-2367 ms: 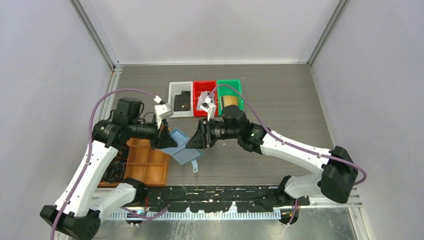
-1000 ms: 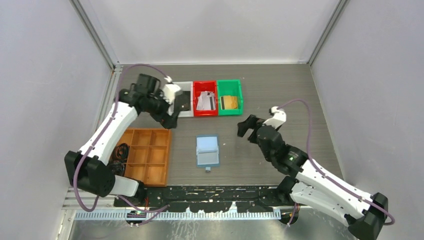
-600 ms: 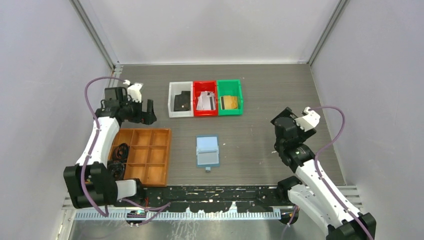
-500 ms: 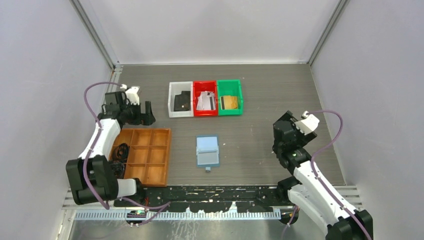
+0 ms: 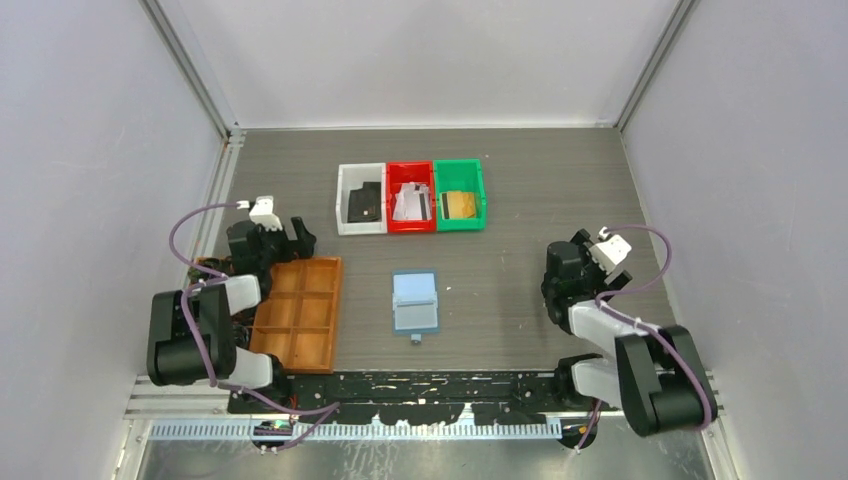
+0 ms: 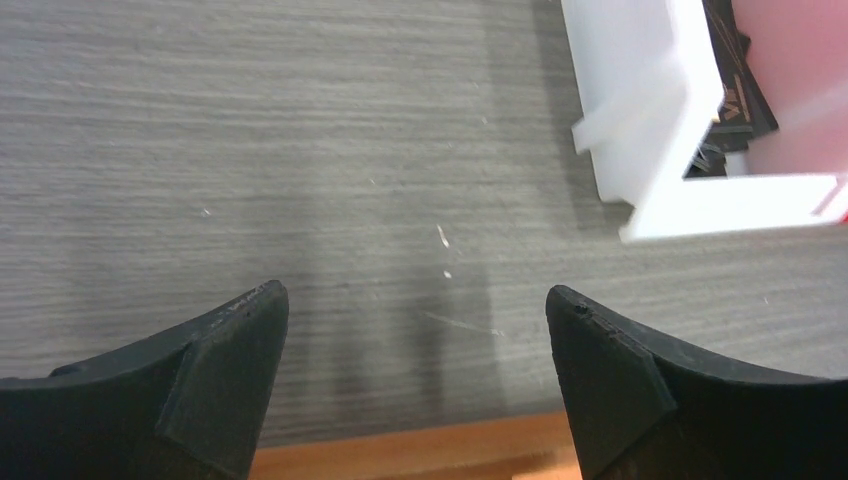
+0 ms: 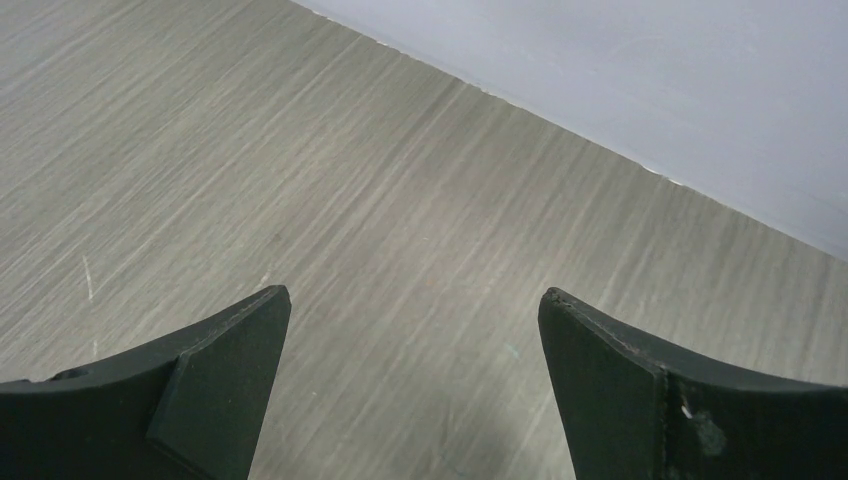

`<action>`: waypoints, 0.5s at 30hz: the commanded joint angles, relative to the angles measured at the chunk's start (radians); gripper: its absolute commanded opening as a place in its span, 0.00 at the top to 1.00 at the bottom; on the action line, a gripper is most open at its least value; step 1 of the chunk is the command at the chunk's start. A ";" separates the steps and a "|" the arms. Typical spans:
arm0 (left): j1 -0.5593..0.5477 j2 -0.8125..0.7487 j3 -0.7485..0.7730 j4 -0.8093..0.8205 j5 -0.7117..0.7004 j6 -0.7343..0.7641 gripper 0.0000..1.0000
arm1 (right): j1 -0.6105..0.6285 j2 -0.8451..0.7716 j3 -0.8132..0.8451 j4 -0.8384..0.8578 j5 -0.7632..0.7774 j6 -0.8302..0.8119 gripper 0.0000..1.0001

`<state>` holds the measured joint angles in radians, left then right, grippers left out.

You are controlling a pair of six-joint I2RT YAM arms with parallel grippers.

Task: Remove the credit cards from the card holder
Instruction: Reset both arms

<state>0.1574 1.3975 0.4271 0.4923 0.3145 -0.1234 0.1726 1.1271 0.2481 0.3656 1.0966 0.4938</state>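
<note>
The light blue card holder (image 5: 415,302) lies folded flat in the middle of the table, its small tab toward the near edge, with no gripper touching it. The credit cards lie in the back bins: a black one (image 5: 366,203), white-grey ones (image 5: 411,203) and a gold one (image 5: 460,204). My left gripper (image 5: 294,236) is open and empty, low at the left, above the tray's far edge. In the left wrist view the left gripper (image 6: 417,300) faces bare table, with the black card (image 6: 735,80) at top right. My right gripper (image 5: 570,256) is open and empty at the right; the right wrist view shows the right gripper (image 7: 415,300) over bare table.
A white bin (image 5: 343,200), a red bin (image 5: 391,200) and a green bin (image 5: 481,195) stand in a row at the back. An orange-brown compartment tray (image 5: 337,310) sits at the left beside black cables (image 5: 235,320). The white bin (image 6: 660,130) stands near the left fingers.
Earlier both grippers held the card holder up; it now lies flat on the table. Both arms have drawn back and folded down toward their bases, jaws now wide.
</note>
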 commanded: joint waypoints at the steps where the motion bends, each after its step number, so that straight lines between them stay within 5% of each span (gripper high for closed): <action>1: 0.002 0.062 -0.013 0.286 -0.103 -0.027 0.00 | -0.010 0.133 0.020 0.419 0.015 -0.164 0.00; 7: -0.018 0.069 -0.081 0.417 -0.107 -0.005 0.00 | -0.057 0.261 0.029 0.558 -0.174 -0.214 0.01; 9: -0.051 0.094 -0.162 0.569 -0.162 0.019 0.00 | -0.058 0.321 0.015 0.675 -0.184 -0.240 0.00; 12: -0.095 0.223 -0.233 0.876 -0.208 0.042 0.00 | -0.058 0.326 0.042 0.620 -0.329 -0.284 0.00; 15: -0.097 0.137 -0.154 0.592 -0.272 0.022 0.00 | -0.059 0.403 0.037 0.688 -0.518 -0.356 0.01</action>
<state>0.0731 1.5723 0.2310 1.1290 0.1410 -0.0822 0.1158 1.4677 0.2707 0.9005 0.8288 0.2398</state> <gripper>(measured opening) 0.994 0.995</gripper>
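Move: Both hands are empty and clear of everything. From the left hand, the card holder on the table lies about 12 cm back, 24 cm to the right and 5 cm lower. The middle of the wooden tray is some 15 cm back and level sideways, and the white bin 12 cm ahead and 12 cm right. From the right hand, the holder lies about 5 cm back, 39 cm left and 8 cm lower; the green bin is 20 cm ahead, 29 cm left. Nothing is touched: the right hand heads forward over bare table, about 7 cm, veering slightly left near the end as it swings counter-clockwise. The left hand hovers by the tray's far edge, drifting barely forward and left before easing partly back, while its fingers tip up some 15 degrees towards level. Both grippers stay wide open. ##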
